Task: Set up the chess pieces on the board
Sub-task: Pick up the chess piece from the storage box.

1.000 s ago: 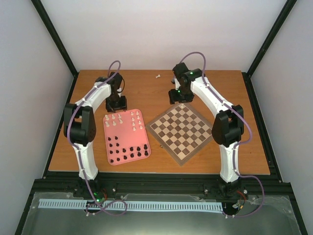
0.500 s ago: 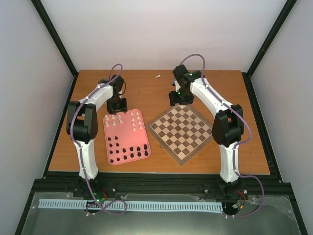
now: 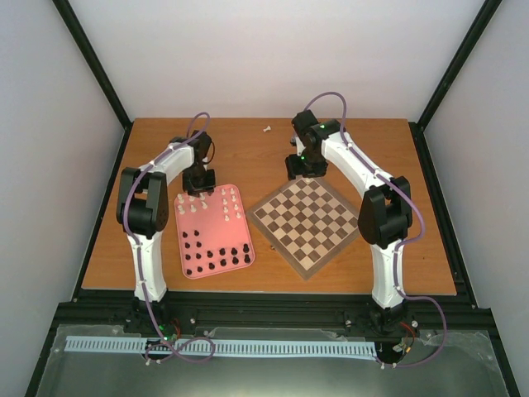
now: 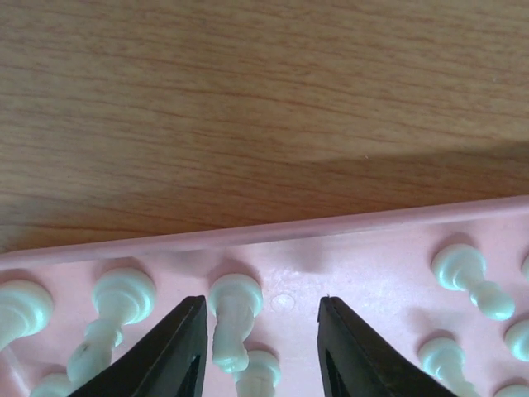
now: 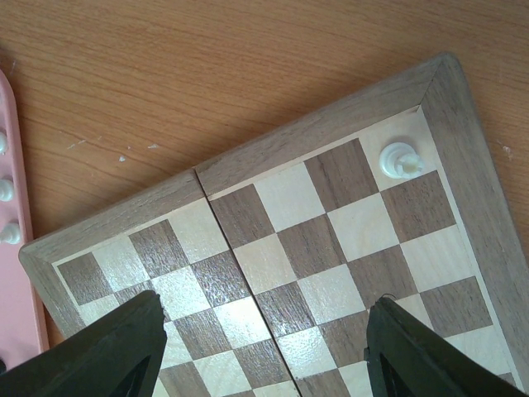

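Note:
The board [image 3: 307, 223] lies right of centre, turned like a diamond. In the right wrist view one cream-white piece [image 5: 398, 159] stands on the corner square of the board [image 5: 248, 215]. My right gripper [image 5: 260, 318] hovers open over that far corner [image 3: 300, 165], nothing between its fingers. The other chess pieces sit in the pink tray [image 3: 240, 227], white ones at its far end, black ones nearer. My left gripper [image 3: 197, 178] is low over the tray's far edge. Its jaws [image 4: 260, 310] stand open around a white piece [image 4: 234, 318], which is close to the left finger [image 4: 178, 351].
One stray white piece [image 3: 267, 128] lies on the wooden table near the back edge. More white pieces [image 4: 463, 277] crowd the tray on both sides of the left fingers. The tray's raised rim [image 4: 248, 236] runs just beyond the fingertips.
The left gripper's jaws have narrowed around the white piece, and the left arm has shifted slightly over the tray's far edge. The right arm has hardly moved.

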Controlling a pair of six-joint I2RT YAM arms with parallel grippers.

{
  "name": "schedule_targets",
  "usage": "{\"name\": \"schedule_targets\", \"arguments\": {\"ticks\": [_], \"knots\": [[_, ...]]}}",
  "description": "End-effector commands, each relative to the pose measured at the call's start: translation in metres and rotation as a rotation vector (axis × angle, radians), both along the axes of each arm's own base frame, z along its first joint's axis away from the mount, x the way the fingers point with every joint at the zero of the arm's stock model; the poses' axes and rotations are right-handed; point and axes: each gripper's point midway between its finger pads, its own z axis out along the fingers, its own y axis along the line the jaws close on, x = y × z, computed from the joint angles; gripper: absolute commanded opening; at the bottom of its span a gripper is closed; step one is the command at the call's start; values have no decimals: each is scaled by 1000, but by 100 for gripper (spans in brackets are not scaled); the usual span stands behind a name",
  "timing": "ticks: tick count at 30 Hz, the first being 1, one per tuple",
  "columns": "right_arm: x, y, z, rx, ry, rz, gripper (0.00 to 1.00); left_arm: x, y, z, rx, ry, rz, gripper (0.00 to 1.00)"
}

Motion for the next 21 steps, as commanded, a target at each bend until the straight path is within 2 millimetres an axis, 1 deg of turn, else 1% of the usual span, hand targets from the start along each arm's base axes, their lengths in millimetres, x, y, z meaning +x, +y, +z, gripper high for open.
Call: {"name": "schedule_targets", "arguments": {"ticks": [1,3,6,7,11,15,21], "knots": [[-2,0,13,10,-26,-8,67,13,2,2,-2,-30,13,38],[-2,0,12,11,-23,-7,67,14,2,2,0,-30,14,33],[-2,1,11,11,-20,-4,67,15,3,2,7,-29,12,21],[-2,0,10,10,-16,-4,67,15,3,1,9,-27,11,20],[-2,1,9,10,-15,-1,67,14,3,-1,13,-22,11,17],[-2,0,7,4,-13,0,67,14,4,1,13,-21,9,11],[-1,1,6,6,-14,-3,67,17,3,17,12,-42,2,9]]}}
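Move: The next white chess piece in the pink storage box stands between the left hand's open fingers, about 1 cm left of centre, its middle some 1 cm lower. Another white piece is about 4 cm to the hand's left, level with it; one stands roughly 2 cm straight back, and a third some 5 cm right and 1 cm ahead. From the right hand the target lies about 29 cm left, 1 cm ahead and 11 cm below. Close the left gripper on the white chess piece from about half open to nearly shut, so that both fingertips pinch it from left and right. Keep the hand low and pointing down, easing it only about 0.5 cm forward towards the box's far rim, without turning the wrist. ##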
